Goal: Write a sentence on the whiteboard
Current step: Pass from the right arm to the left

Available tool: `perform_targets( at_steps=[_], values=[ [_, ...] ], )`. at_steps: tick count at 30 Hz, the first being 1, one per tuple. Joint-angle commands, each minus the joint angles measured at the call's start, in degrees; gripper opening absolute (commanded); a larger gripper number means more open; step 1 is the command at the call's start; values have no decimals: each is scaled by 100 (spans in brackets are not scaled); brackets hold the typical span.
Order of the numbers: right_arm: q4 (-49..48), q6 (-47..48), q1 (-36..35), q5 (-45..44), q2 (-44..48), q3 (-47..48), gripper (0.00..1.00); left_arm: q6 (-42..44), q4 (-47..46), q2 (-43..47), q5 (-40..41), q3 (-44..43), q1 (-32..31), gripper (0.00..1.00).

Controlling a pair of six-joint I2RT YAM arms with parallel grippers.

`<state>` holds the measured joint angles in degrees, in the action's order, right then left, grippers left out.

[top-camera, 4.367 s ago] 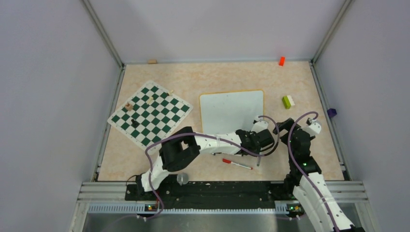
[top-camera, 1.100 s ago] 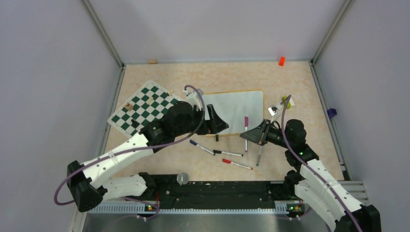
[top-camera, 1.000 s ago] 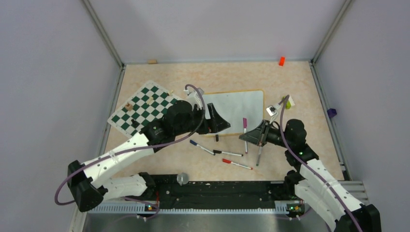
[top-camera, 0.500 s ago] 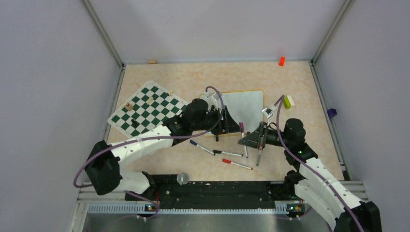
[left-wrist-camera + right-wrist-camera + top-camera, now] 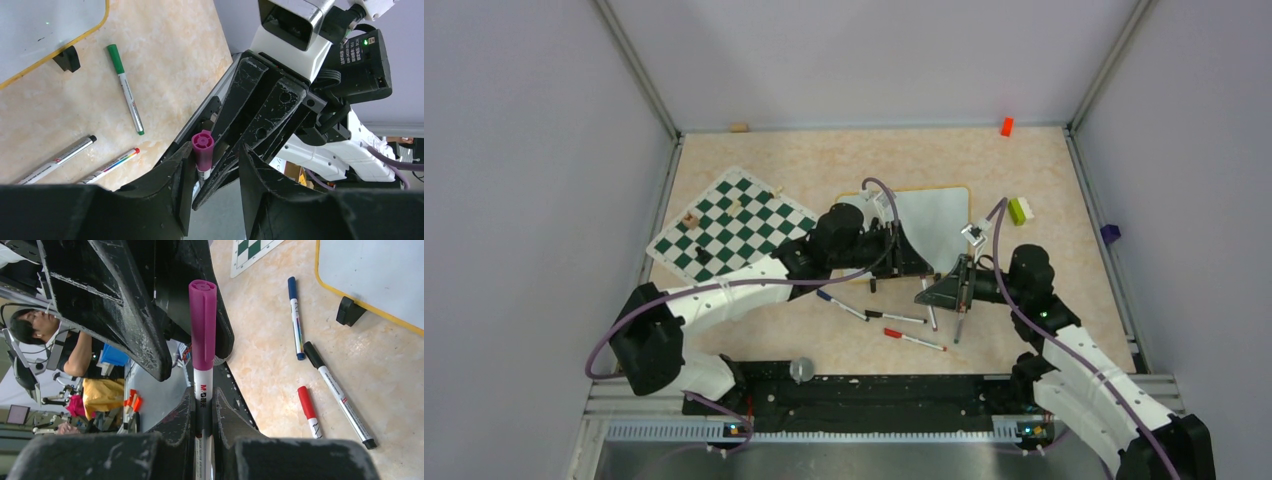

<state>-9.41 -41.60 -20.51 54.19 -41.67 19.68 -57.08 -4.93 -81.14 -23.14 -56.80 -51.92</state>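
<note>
The whiteboard [image 5: 944,215] lies at mid-table, white in a yellow frame, its left part hidden under my left arm; no sentence shows on the bare part. My right gripper [image 5: 202,395] is shut on a purple-capped marker [image 5: 202,330], held cap forward. In the top view my right gripper [image 5: 936,293] sits just in front of the board's near edge. My left gripper [image 5: 215,150] straddles the purple cap [image 5: 202,147]: one finger touches it, the other stands apart, so the jaws are open.
Loose markers lie in front of the board: green [image 5: 125,87], blue [image 5: 295,317], black [image 5: 337,395], red [image 5: 309,412]. A chessboard mat [image 5: 729,235] lies to the left. A green-and-white block [image 5: 1020,210] and an orange block [image 5: 1006,126] sit far right.
My left arm swung right from the board's left edge to the marker, its jaws narrowing around the cap. The right gripper kept hold of the marker and tilted it slightly.
</note>
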Motion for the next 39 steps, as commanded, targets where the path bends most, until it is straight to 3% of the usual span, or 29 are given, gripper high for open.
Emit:
perform_targets(
  at_steps=[1, 9, 13, 16, 21, 25, 28, 30, 32, 39],
  values=[
    [-101, 151, -67, 156, -16, 282, 0, 13, -401, 16, -73, -253, -11, 39],
    [-56, 138, -96, 262, -51, 372, 0, 4, -412, -80, -128, -275, -11, 27],
    [78, 176, -119, 293, -71, 450, 0, 4, -421, -144, -171, -320, -11, 32],
    [210, 252, -124, 310, -92, 500, 0, 13, -422, -147, -169, -336, -13, 31],
    [318, 319, -120, 233, -104, 532, 0, 36, -405, -164, -205, -376, -11, 1],
    [323, 351, -126, 215, -122, 547, 0, 80, -444, -85, -192, -314, -11, 0],
    [402, 344, -121, 68, -86, 600, 39, 56, -664, 167, 49, -89, -3, 0],
    [325, 195, -120, -111, 27, 609, 58, -59, -996, 433, 324, 197, 18, 0],
    [-7, -171, -122, -353, 201, 550, 65, -191, -1425, 682, 528, 490, 39, 0],
    [-1885, -1620, -133, -1185, 561, 281, 73, -475, -2354, 1386, 1202, 1049, 51, 0]
  ],
)
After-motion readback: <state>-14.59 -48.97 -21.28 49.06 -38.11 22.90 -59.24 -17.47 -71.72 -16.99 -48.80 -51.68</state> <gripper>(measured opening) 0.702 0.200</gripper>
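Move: The purple marker lies nearly level, cap forward, its middle about 5 cm back of the left hand and 1 cm right and below, the cap already between the open fingers. On the table some 18 cm below the left hand, the black marker is 7 cm back and 4 left, the green one 6 back and 10 right. The right hand grips the purple marker's middle, the left fingertips about 5 cm ahead. Left fingers pinch the purple cap, right fingers release, then both rise about 5 cm, the left drawing leftward. ##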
